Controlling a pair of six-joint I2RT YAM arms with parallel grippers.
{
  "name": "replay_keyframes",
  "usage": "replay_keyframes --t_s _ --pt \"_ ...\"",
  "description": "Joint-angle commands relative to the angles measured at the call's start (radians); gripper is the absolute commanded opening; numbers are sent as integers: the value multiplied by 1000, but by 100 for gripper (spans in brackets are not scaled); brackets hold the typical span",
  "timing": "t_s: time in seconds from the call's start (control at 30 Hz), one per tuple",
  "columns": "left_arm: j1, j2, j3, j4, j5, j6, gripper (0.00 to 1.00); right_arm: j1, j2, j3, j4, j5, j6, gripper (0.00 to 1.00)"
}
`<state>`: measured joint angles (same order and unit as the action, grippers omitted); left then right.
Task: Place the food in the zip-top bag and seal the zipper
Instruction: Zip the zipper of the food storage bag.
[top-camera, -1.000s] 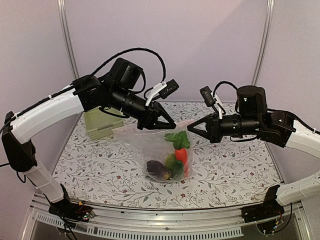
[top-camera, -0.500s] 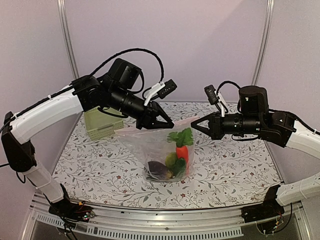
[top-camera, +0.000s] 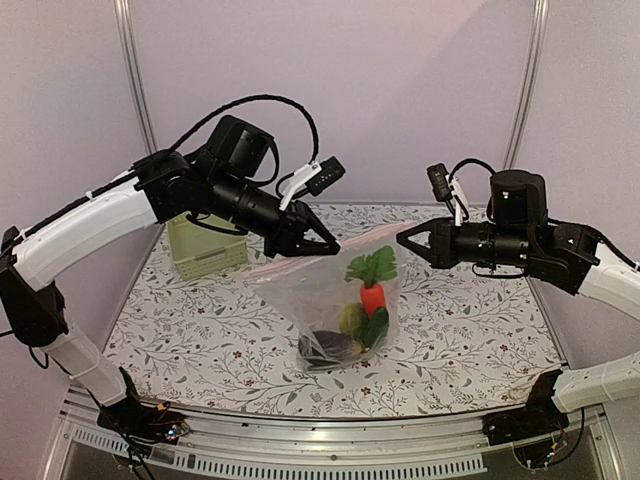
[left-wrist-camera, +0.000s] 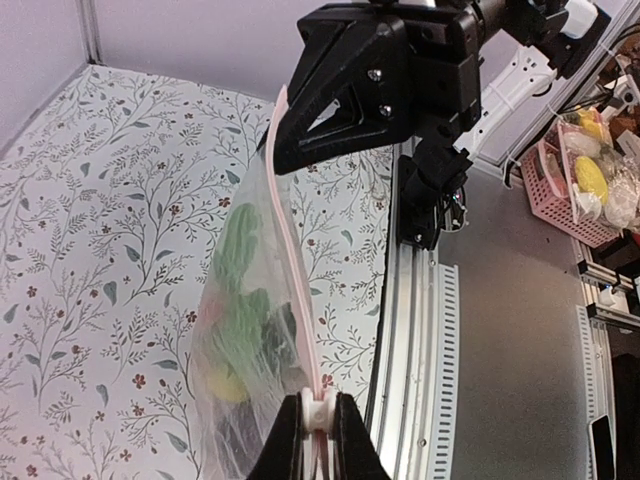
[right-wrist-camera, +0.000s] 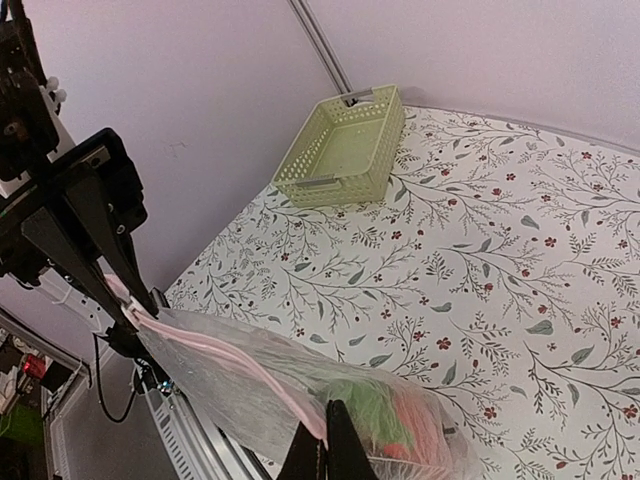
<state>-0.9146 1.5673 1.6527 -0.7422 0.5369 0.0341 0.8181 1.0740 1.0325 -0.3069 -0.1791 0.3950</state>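
Observation:
The clear zip-top bag (top-camera: 335, 300) hangs between my two grippers, its bottom hanging above the table. The food shows through the plastic: a leafy green piece (top-camera: 371, 265), a red-orange carrot (top-camera: 373, 297), a green cucumber (top-camera: 351, 318) and a dark eggplant (top-camera: 326, 347). The pink zipper (left-wrist-camera: 291, 240) is stretched straight between the grippers. My left gripper (left-wrist-camera: 320, 415) is shut on the zipper's white slider (left-wrist-camera: 320, 408) partway along. At one end my right gripper (right-wrist-camera: 326, 445) is shut on the zipper strip (right-wrist-camera: 250, 365). In the top view the left gripper (top-camera: 330, 243) and right gripper (top-camera: 402, 237) stand apart.
The pale green slotted basket (top-camera: 205, 250) sits at the back left of the floral table (top-camera: 470, 330), seen also as the basket (right-wrist-camera: 342, 150) in the right wrist view. A metal rail (left-wrist-camera: 425, 330) runs along the near edge. A pink basket (left-wrist-camera: 565, 190) stands off the table.
The grippers have drawn apart: the right one moved right and up, the left one slightly left. The zipper now stretches longer and straighter, and the food has shifted inside the bag.

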Motion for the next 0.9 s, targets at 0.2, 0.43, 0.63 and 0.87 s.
replay_keyframes --t_s 0.2,0.43,0.63,0.87 --pt "20 -77 -24 -109 8 11 0 -97 -21 -22 -76 214 26 0" --pt "23 -95 -42 -113 -1 12 0 -123 -20 -23 -94 253 37 0" --pt "28 -109 -51 -115 -8 12 0 -143 -29 -18 -114 283 39 0" --pt "36 -125 -61 -121 -20 16 0 -183 -43 -11 -140 295 33 0"
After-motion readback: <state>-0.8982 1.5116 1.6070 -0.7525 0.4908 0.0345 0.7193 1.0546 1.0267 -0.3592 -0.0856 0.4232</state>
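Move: The left fingers already pinch the zipper partway along; its free left end lies about 15 cm to the left and 3 cm back, slightly lower. The carrot hangs in the bag some 7 cm to the left hand's right, 1 cm farther out, 10 cm below; the eggplant is nearly straight below, some 19 cm down. From the right hand, already gripping the zipper's right end, that left end is roughly 27 cm left, 5 cm back. To the right and forward, the right hand draws the zipper's right end about 5 cm away from the left fingers, dipping slightly and turning some 10 degrees clockwise, its grip kept shut. Meanwhile the left hand eases barely 2 cm left, still pinching, so its fingers slide along the zipper towards the free left end. ##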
